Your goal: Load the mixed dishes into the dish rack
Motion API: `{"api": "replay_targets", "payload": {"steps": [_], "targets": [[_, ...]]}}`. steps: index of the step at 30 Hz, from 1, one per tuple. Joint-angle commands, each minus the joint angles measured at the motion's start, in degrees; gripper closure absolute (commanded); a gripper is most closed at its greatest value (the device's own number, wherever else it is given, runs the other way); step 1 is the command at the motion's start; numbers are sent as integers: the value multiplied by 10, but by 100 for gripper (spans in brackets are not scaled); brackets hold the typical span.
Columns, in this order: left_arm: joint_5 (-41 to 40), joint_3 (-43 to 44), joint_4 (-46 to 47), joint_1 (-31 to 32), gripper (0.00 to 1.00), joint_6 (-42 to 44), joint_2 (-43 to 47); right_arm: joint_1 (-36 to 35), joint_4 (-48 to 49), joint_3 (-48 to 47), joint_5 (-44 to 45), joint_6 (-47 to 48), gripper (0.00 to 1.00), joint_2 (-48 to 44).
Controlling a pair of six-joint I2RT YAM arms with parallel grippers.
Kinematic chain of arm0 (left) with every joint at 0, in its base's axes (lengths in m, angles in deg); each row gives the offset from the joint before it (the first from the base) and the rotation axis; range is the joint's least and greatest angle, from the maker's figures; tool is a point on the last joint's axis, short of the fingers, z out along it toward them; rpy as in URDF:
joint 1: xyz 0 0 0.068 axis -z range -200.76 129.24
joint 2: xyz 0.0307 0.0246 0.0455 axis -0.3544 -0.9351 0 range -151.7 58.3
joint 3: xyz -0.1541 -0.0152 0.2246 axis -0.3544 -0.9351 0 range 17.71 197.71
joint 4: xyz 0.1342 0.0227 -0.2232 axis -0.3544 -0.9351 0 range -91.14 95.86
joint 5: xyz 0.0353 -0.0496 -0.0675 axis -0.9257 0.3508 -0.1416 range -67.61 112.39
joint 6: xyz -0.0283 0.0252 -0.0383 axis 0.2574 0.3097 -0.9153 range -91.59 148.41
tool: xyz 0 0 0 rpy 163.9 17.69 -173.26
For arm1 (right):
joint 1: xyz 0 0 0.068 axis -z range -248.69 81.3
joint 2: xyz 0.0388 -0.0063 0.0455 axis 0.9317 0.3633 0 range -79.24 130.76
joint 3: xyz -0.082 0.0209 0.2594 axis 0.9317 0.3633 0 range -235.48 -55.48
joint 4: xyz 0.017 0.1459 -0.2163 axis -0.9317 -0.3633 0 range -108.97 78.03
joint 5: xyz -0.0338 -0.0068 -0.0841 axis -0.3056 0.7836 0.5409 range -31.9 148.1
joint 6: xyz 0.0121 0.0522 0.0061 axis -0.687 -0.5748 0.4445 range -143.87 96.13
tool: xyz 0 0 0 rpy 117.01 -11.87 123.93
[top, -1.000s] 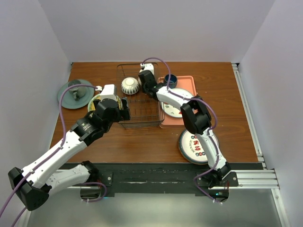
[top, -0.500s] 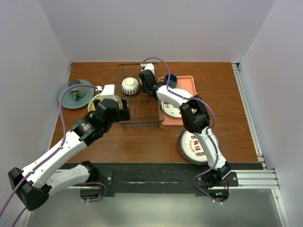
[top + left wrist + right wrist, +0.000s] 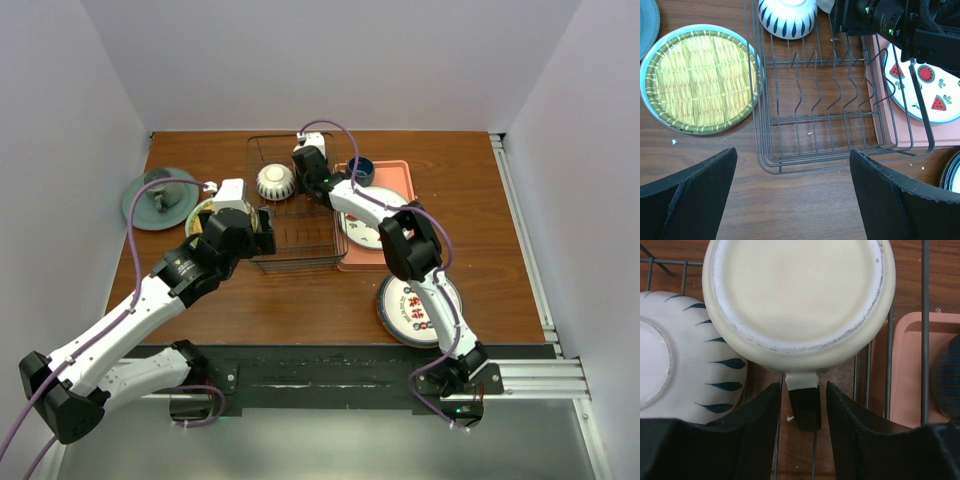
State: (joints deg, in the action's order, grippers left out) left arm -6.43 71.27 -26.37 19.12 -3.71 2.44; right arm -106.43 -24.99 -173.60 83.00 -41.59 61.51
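Note:
An upturned cream mug (image 3: 797, 295) rests in the dish rack (image 3: 925, 315), next to an upturned cream bowl (image 3: 670, 365) with dark streaks. My right gripper (image 3: 804, 387) is open: its jaws stand on either side of the mug's handle, with a gap on each side. The left gripper (image 3: 792, 160) hangs wide open over the table at the near edge of the rack (image 3: 805, 162), holding nothing. A yellow textured plate (image 3: 702, 80) lies left of the rack. A teal-rimmed plate (image 3: 412, 308) lies at the near right.
A pink tray (image 3: 395, 175) right of the rack carries a watermelon plate (image 3: 365, 230) and a dark blue cup (image 3: 361, 170). A grey-green cup with saucer (image 3: 160, 197) sits at the far left. Walls close in on three sides.
The right jaws have spread apart off the mug's handle. Both arms stay almost where they were.

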Motion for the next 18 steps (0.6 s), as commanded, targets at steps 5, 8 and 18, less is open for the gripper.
{"api": "replay_targets", "payload": {"steps": [5, 8, 18], "targets": [[-17, 7, 17, 0, 0, -7, -1, 3, 4, 6, 4, -6, 42, -47], [-21, 9, 15, 1, 0, -7, 0, 3, 4, 25, -3, -14, 34, -77], [-71, 25, -22, -3, 0, -37, -22, 3, -18, 80, -104, -51, 1, -181]]}}
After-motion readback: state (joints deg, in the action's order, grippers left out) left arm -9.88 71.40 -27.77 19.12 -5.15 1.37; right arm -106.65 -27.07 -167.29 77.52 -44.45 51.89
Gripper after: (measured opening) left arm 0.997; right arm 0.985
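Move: The cream mug stands upside down in the dish rack, its middle about 6 cm ahead of the right hand at roughly the same height, its handle between the half-open fingers. The striped bowl lies some 9 cm left and 1 cm ahead of this hand; the blue mug is 12 cm right and 1 cm ahead, slightly lower. From the left hand the cream mug is about 31 cm ahead, 12 cm right and 15 cm lower. Already loosened around the cream mug's black-tipped handle, the right fingers spread from about half open to wide and clear it. After a tiny dip the hand lifts about 5 cm, picking up speed, and draws back some 3 cm towards the robot, away from the mug, rolling slightly so its left side rises. ##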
